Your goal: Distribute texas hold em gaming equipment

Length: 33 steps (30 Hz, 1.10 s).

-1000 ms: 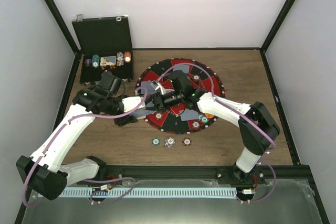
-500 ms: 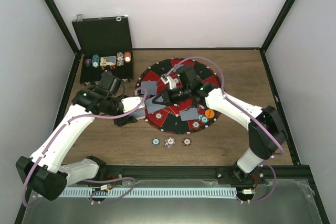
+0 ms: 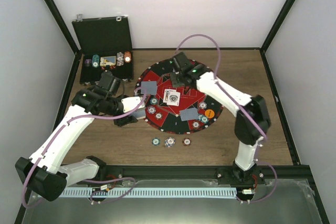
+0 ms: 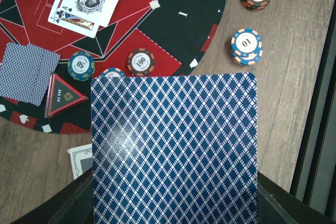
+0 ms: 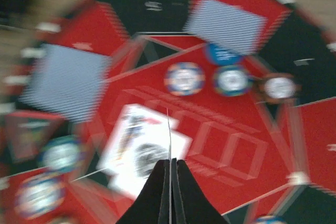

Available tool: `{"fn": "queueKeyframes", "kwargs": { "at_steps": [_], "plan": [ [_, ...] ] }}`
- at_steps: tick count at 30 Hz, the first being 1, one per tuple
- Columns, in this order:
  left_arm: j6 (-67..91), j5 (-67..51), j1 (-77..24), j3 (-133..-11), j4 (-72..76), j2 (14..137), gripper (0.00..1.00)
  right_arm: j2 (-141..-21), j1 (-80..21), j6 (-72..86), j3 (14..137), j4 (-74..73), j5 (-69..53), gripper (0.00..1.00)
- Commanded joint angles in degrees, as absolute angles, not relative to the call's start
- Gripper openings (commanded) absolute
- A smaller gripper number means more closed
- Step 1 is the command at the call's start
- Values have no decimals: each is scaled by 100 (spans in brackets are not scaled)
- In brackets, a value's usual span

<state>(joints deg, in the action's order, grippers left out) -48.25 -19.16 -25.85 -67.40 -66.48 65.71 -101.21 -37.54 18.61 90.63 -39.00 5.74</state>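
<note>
My left gripper [image 4: 176, 208] is shut on blue-diamond-backed playing cards [image 4: 173, 145], held flat over the near-left rim of the round mat [image 3: 210, 85]; from above this gripper [image 3: 131, 109] sits at the mat's left edge. Over the far part of the mat, my right gripper [image 3: 176, 80] is shut on a single card seen edge-on [image 5: 169, 129]. Two face-up cards [image 3: 171, 97] lie at the mat's centre. Face-down cards [image 3: 149, 87] and striped chips [image 3: 154, 102] are spread on the mat, with an orange disc [image 3: 209, 113] at its right.
Three chips [image 3: 169, 141] lie in a row on the wood in front of the mat. The open black case [image 3: 105, 61] with more chips stands at the back left. A red triangular marker [image 4: 63, 95] rests on the mat beside the left gripper.
The right arm pulled away from the left gripper to the mat's far side, its jaws now closed on a card. The face-up cards at the centre are uncovered. The left arm stayed put.
</note>
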Motion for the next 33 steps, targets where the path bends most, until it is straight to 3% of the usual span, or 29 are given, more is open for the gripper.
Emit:
{"fn": "queueKeyframes", "kwargs": {
  "at_steps": [1, 5, 9, 14, 19, 29, 33],
  "plan": [
    [-4903, -2058, -2593, -6704, -6561, 6428, 8, -11106, -4158, 522, 9146, -3987, 4399, 1],
    [-4920, -2022, -2590, -6688, -6569, 6387, 8, -11522, -4446, -1332, 8565, -2107, 5612, 1],
    [-4928, -1997, -2593, -6694, -6584, 6331, 8, -11621, -4519, -2111, 8180, -850, 5288, 1],
    [-4948, -1984, -2593, -6692, -6594, 6342, 8, -11798, -4658, -2442, 7790, -345, 4979, 3],
    [-4918, -2006, -2593, -6713, -6590, 6367, 8, -11789, -4704, -2236, 7525, -530, 4676, 25],
    [-4862, -2065, -2588, -6846, -6624, 6420, 8, -11208, -4722, -1062, 7330, -1432, 3796, 46],
    [-4850, -2062, -2593, -6882, -6659, 6425, 8, -10819, -4727, -804, 7326, -1809, 3281, 72]
  ]
}}
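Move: The right hand, with a card pinched in its shut fingers, is about 18 cm above the mat. The face-up ace lies some 3 cm ahead and 3 cm left of it, and the card is bound for just right of that. The face-up jack peeks out 2 cm left of the ace and 1 cm farther out; the white-and-blue 10 chip is about 12 cm ahead and 1 cm left of the hand. One face-down pair lies 6 cm back, 5 cm right. From the left hand, the ace is roughly 20 cm ahead, 19 cm right, 19 cm below. The right fingers open from shut to over half, letting go of the card beside the ace. First the hand swoops down about 11 cm, slightly forward and right, rolling some 50 degrees so its left side sinks. It checks there as the fingers begin to part, then sinks a few centimetres more while easing back, and starts to rise at the end. ##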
